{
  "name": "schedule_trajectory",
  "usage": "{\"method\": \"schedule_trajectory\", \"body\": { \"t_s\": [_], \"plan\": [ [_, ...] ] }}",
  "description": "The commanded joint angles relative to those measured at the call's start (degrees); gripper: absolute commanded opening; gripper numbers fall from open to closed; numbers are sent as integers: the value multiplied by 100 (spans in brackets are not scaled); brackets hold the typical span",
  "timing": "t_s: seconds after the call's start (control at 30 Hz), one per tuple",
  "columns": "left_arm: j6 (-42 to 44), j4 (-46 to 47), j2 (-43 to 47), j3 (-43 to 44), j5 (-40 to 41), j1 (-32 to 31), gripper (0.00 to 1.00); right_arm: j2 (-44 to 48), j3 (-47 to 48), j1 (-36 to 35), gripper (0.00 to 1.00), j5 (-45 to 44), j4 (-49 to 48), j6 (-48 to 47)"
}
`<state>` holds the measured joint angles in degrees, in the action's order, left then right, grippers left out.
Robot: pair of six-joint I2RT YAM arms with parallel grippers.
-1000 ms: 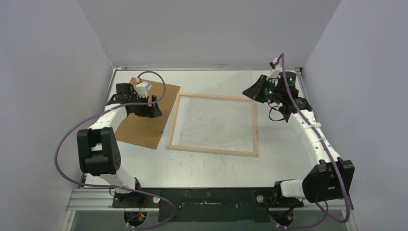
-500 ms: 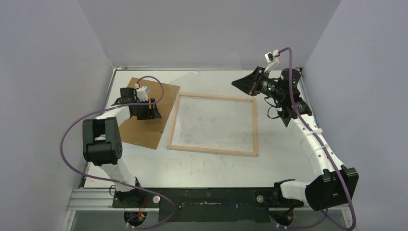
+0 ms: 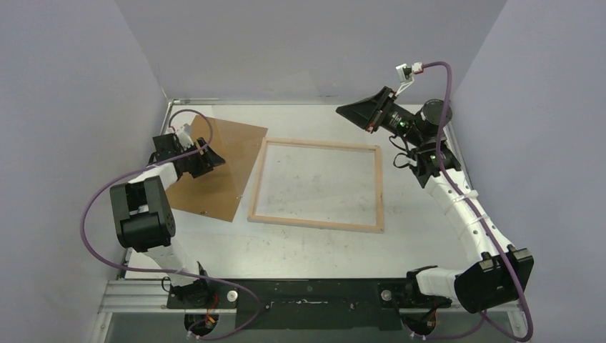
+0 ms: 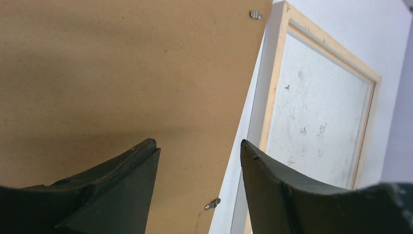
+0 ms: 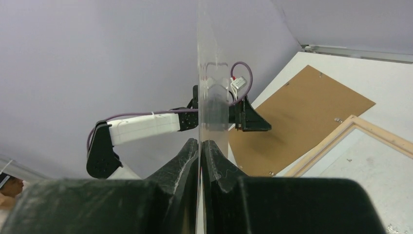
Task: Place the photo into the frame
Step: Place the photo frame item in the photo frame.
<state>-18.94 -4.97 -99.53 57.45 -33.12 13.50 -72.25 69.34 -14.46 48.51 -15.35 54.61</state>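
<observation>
The frame [image 3: 258, 179] of pale wood lies flat mid-table, and shows in the left wrist view [image 4: 273, 73] and the right wrist view [image 5: 336, 141]. I cannot make out the photo in any view. My left gripper [image 3: 213, 158] hovers open over the brown backing board [image 3: 229, 179], near its right edge [image 4: 198, 145], with nothing between the fingers. My right gripper [image 3: 341, 111] is raised above the table's back, beyond the frame's far bar. It is shut [image 5: 200, 142] on a thin clear pane [image 5: 207, 58] seen edge-on, rising straight from the jaws.
The backing board [image 4: 122, 73] lies left of the frame, with small metal tabs [image 4: 211, 204] along its edge. Grey walls close in the table at left, back and right. The left arm [image 5: 141, 126] shows through the pane.
The left gripper drew back leftward over the board and its jaws narrowed a little. The right gripper rose and swung left, still shut on the clear pane.
</observation>
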Motion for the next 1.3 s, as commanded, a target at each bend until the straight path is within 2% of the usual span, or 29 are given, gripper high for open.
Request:
{"method": "schedule_trajectory", "body": {
  "t_s": [0.0,0.17,0.27,0.43,0.5,0.8,1.27],
  "plan": [
    [-610,418,303,-14,-153,286,60,174,-35,-104,5,-58,-397,83],
    [-753,620,582,-95,61,610,64,-59,-603,-94,5,-479,-133,-223],
    [-997,709,587,-212,-265,857,66,-341,-1123,-49,5,-689,-469,-218],
    [-568,506,591,-338,-345,898,66,-1022,-1793,80,5,-613,-1198,-68],
    [-429,256,579,-340,-322,898,65,-1105,-1922,151,5,-623,-1217,-113],
    [-126,205,610,-410,-342,781,65,-1160,-2115,416,5,-976,-816,-479],
    [28,-47,789,-462,-541,503,63,-1564,-2605,606,5,-1512,-1330,-428]
  ]
}}
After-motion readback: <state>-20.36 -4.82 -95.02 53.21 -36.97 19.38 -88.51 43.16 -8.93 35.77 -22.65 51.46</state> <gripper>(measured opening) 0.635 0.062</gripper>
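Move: My right fingers still pinch the clear sheet, raised high. The middle of the frame it is meant for is about 8 cm ahead of them, 10 cm to their left and some 41 cm below. The brown board's middle is roughly 33 cm left of the frame's and 6 cm farther out. From my empty left hand the frame's middle is about 33 cm to the right, 3 cm nearer me and 7 cm lower. I swing my right hand down some 28 cm, fast at first and then easing. It works about 7 cm forward and 5 cm to my right as it tips its forward side down by roughly 30 degrees and turns clockwise, keeping its pinch and bringing the clear sheet down over the frame. My open left hand drifts left above the brown board, then comes halfway back. ##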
